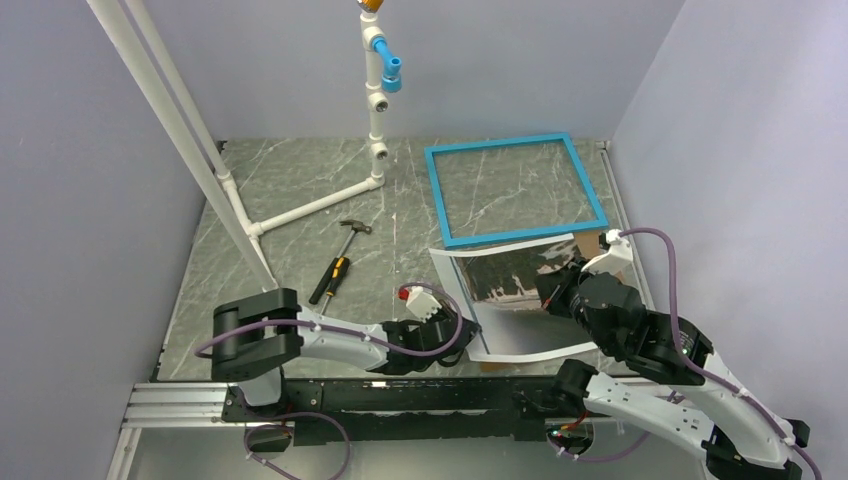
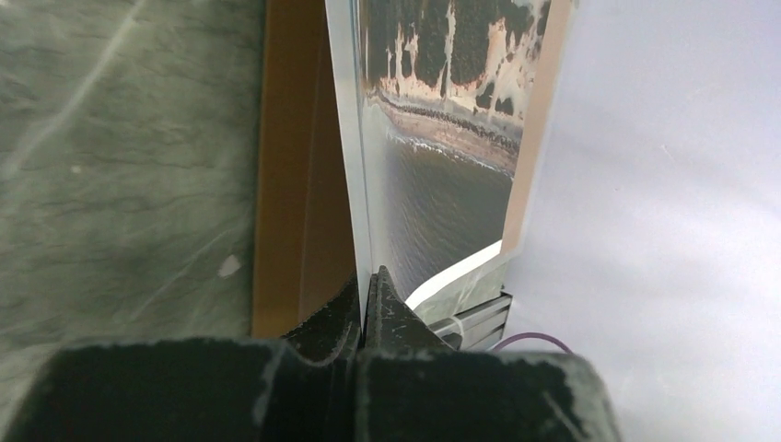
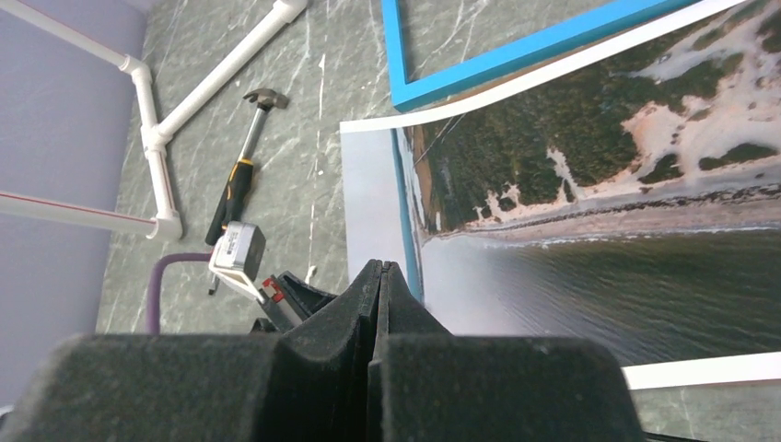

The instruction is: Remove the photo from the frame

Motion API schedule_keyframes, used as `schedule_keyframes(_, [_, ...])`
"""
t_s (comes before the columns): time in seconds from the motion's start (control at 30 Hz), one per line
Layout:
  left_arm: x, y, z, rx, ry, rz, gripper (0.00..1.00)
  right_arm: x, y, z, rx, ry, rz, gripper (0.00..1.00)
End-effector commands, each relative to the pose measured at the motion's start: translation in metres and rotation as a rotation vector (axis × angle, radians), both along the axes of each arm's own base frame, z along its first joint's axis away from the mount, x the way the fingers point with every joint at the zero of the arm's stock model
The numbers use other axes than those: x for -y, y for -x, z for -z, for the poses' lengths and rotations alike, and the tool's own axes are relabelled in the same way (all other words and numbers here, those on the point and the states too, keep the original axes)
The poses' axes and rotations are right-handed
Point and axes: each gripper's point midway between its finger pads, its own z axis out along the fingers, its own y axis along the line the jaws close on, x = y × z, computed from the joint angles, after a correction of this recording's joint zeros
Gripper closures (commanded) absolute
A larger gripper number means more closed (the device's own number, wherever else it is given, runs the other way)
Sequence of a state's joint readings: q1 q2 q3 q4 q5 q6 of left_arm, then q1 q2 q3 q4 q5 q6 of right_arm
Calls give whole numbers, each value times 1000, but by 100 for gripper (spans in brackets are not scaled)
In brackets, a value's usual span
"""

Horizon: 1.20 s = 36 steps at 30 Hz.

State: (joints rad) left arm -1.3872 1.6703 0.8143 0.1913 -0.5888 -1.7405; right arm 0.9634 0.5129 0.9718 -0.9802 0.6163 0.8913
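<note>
The frame, turquoise-blue, lies flat at the back right with the marble table showing through its opening; its near rail also shows in the right wrist view. In front of it is the photo, a glossy coastline picture with a white border, its left side raised off the table. My left gripper is shut on that white left edge. A brown board lies under the photo. My right gripper is shut with nothing between its fingers and hovers over the photo near its right part.
A hammer with a black and yellow handle lies left of the photo. A white pipe stand rises at the back middle, with a slanted pipe on the left. Lilac walls close in the sides.
</note>
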Motion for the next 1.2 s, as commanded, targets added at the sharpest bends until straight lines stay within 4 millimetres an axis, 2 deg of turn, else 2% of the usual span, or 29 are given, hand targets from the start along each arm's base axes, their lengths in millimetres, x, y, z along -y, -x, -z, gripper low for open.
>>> schedule_keyframes(0.0, [34,-7,-22,-28,174,-41,100,-2,2,-1,2,-36,-7,100])
schedule_keyframes(0.2, [57,-9,-12,-33,157,16,100,-2,3,2,-10,-22,-13,100])
schedule_keyframes(0.23, [58,-9,-9,-31,155,24,94,-3,3,3,-11,-21,-17,100])
schedule_keyframes(0.27, [60,-9,-9,-21,157,35,78,-3,3,4,-12,-19,-20,100])
schedule_keyframes(0.37, [63,-4,-6,-42,105,66,8,-5,4,3,-7,-20,-32,100])
schedule_keyframes(0.4, [63,0,-5,-72,67,77,2,-5,4,4,-7,-19,-32,100])
schedule_keyframes(0.43, [60,4,-3,-102,7,84,1,-5,4,4,-7,-17,-32,100])
schedule_keyframes(0.47, [45,8,6,-140,-94,67,1,-4,4,4,-7,-15,-31,100])
schedule_keyframes(0.53, [20,13,9,-197,-220,20,1,-3,4,4,-6,-17,-27,100])
schedule_keyframes(0.67, [-26,28,19,-358,-345,-68,1,-3,3,3,4,-23,-27,100])
schedule_keyframes(0.77, [-38,32,19,-364,-421,22,0,-4,3,4,4,-19,-29,100])
schedule_keyframes(0.83, [-67,29,18,-332,-560,13,1,-4,3,3,5,-12,-33,100])
schedule_keyframes(0.93, [-124,14,-3,-181,-752,-115,1,-3,3,3,2,4,-36,100])
schedule_keyframes(1.0, [-150,5,-27,-44,-813,-82,1,-2,4,1,2,12,-39,98])
schedule_keyframes(1.1, [-159,2,-59,129,-881,164,1,3,6,-5,4,24,-39,80])
schedule_keyframes(1.17, [-178,6,-82,166,-911,239,1,8,6,-11,16,45,-37,63])
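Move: My left hand pinches the photo's left edge close to its near corner. The brown backing board it goes down on has its middle some 16 cm to the right, 6 cm ahead and about 5 cm below. Beyond it the blue frame is centred roughly 37 cm ahead and 13 cm right of that hand; the screwdriver is about 12 cm ahead, 32 cm left. From my right hand, shut and empty, the board's middle is about 5 cm ahead, 5 cm right, 21 cm below. I carry the pinched photo edge about 5 cm right and slightly down towards the board and spread my left fingers wide to let it go. Then I swing that hand back left nearly 20 cm, clear of the photo, rolling it some 40 degrees left side up and lifting at the end. My right hand hovers over the photo, its fingers just starting to part. ##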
